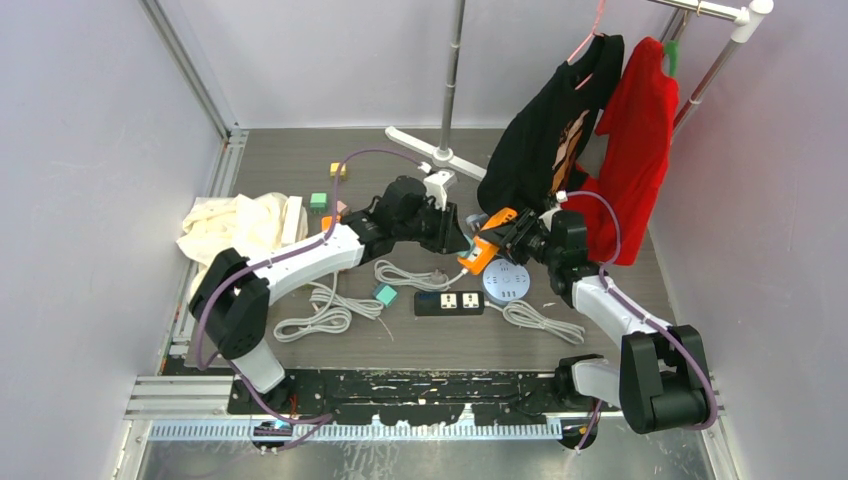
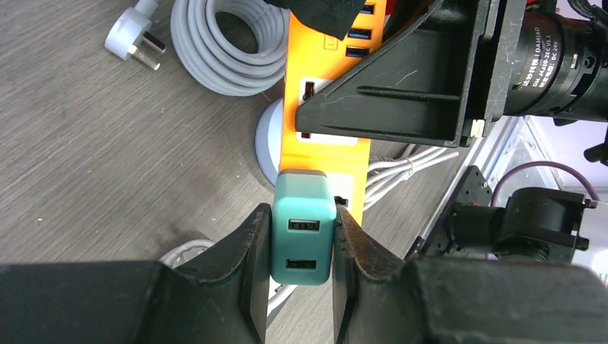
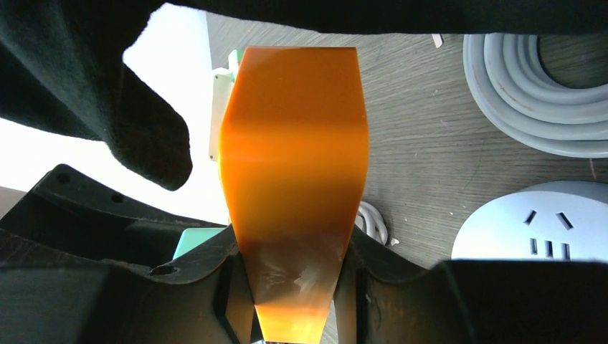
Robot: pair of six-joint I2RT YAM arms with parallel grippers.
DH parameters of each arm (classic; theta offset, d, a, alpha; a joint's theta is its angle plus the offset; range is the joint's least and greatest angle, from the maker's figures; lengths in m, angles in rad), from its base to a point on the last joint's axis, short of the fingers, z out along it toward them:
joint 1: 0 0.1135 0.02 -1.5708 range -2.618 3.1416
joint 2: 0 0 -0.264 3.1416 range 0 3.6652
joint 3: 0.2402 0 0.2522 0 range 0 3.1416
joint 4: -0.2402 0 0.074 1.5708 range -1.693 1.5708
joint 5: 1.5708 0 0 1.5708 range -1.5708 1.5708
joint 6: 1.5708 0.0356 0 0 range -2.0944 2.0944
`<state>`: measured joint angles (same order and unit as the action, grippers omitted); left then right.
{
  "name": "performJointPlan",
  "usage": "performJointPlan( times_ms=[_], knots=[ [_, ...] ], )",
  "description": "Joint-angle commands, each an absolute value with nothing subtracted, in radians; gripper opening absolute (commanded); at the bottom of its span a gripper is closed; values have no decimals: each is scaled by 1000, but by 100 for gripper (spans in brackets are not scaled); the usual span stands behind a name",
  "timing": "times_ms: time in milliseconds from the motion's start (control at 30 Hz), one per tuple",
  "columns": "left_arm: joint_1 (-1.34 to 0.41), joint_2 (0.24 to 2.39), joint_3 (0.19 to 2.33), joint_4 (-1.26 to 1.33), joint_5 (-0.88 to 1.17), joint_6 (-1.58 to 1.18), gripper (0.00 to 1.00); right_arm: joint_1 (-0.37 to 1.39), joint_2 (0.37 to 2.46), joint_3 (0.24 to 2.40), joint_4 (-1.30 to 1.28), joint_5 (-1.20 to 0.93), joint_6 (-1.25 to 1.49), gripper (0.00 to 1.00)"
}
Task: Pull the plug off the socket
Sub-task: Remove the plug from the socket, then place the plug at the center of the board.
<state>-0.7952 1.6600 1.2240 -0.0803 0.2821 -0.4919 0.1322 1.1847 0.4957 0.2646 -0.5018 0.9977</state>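
The plug (image 2: 302,229) is a teal block with two USB ports. My left gripper (image 2: 301,247) is shut on its two sides. Its far end sits against the face of the orange socket strip (image 2: 326,93), and no prongs show. The strip (image 1: 487,250) is held above the table between the two arms. In the right wrist view my right gripper (image 3: 294,287) is shut on the narrow end of the orange strip (image 3: 294,165), with a sliver of the teal plug (image 3: 197,240) at its left. From above, my left gripper (image 1: 455,235) and right gripper (image 1: 510,237) face each other across the strip.
A black power strip (image 1: 449,302), a round white socket (image 1: 506,281), a second teal adapter (image 1: 385,294) and coiled grey cables (image 1: 325,310) lie below the grippers. A black shirt (image 1: 545,140) and a red one (image 1: 635,150) hang behind. A cream cloth (image 1: 240,225) lies left.
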Motion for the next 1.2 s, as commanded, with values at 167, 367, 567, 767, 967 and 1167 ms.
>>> performJointPlan(
  times_ms=[167, 367, 567, 767, 967, 1167],
  knots=[
    [-907, 1663, 1451, -364, -101, -306, 0, 105, 1141, 504, 278, -430, 957, 1],
    [-944, 1712, 1536, -465, -170, -295, 0, 104, 1138, 502, 262, -419, 936, 1],
    [-857, 1612, 1395, -272, -6, -446, 0, 103, 1137, 503, 257, -417, 934, 1],
    [-747, 1543, 1268, -215, 39, -540, 0, 98, 1134, 499, 269, -430, 939, 1],
    [-622, 1542, 1211, -328, 50, -595, 0, 91, 1128, 495, 270, -433, 940, 1],
    [-494, 1577, 1185, -448, 38, -589, 0, 87, 1127, 492, 271, -432, 942, 1]
  ],
)
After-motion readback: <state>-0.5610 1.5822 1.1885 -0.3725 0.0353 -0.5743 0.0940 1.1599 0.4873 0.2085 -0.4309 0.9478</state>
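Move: The left fingers still hold the teal plug in the orange strip, whose middle lies about 4 cm right, 2 cm ahead and 1 cm below. Of the loose plugs on the table some 12 cm below, the green lies about 18 cm ahead and 30 cm left, the pink 18 ahead and 26 left, and another teal one 15 left and 2 back. From the right hand, gripping the strip, the held plug is some 6 cm left and 3 back, about level. Keeping its pinch on the teal plug, the left hand levers it up about 3 cm while tipping the fingers some 15 degrees more steeply down, and pulls it out of the strip's socket. It then swings some 15 cm left, also forward and down, towards the loose green and pink plugs, turning counter-clockwise. The right hand keeps gripping the orange strip and shifts about 2 cm right, sinking slightly. ##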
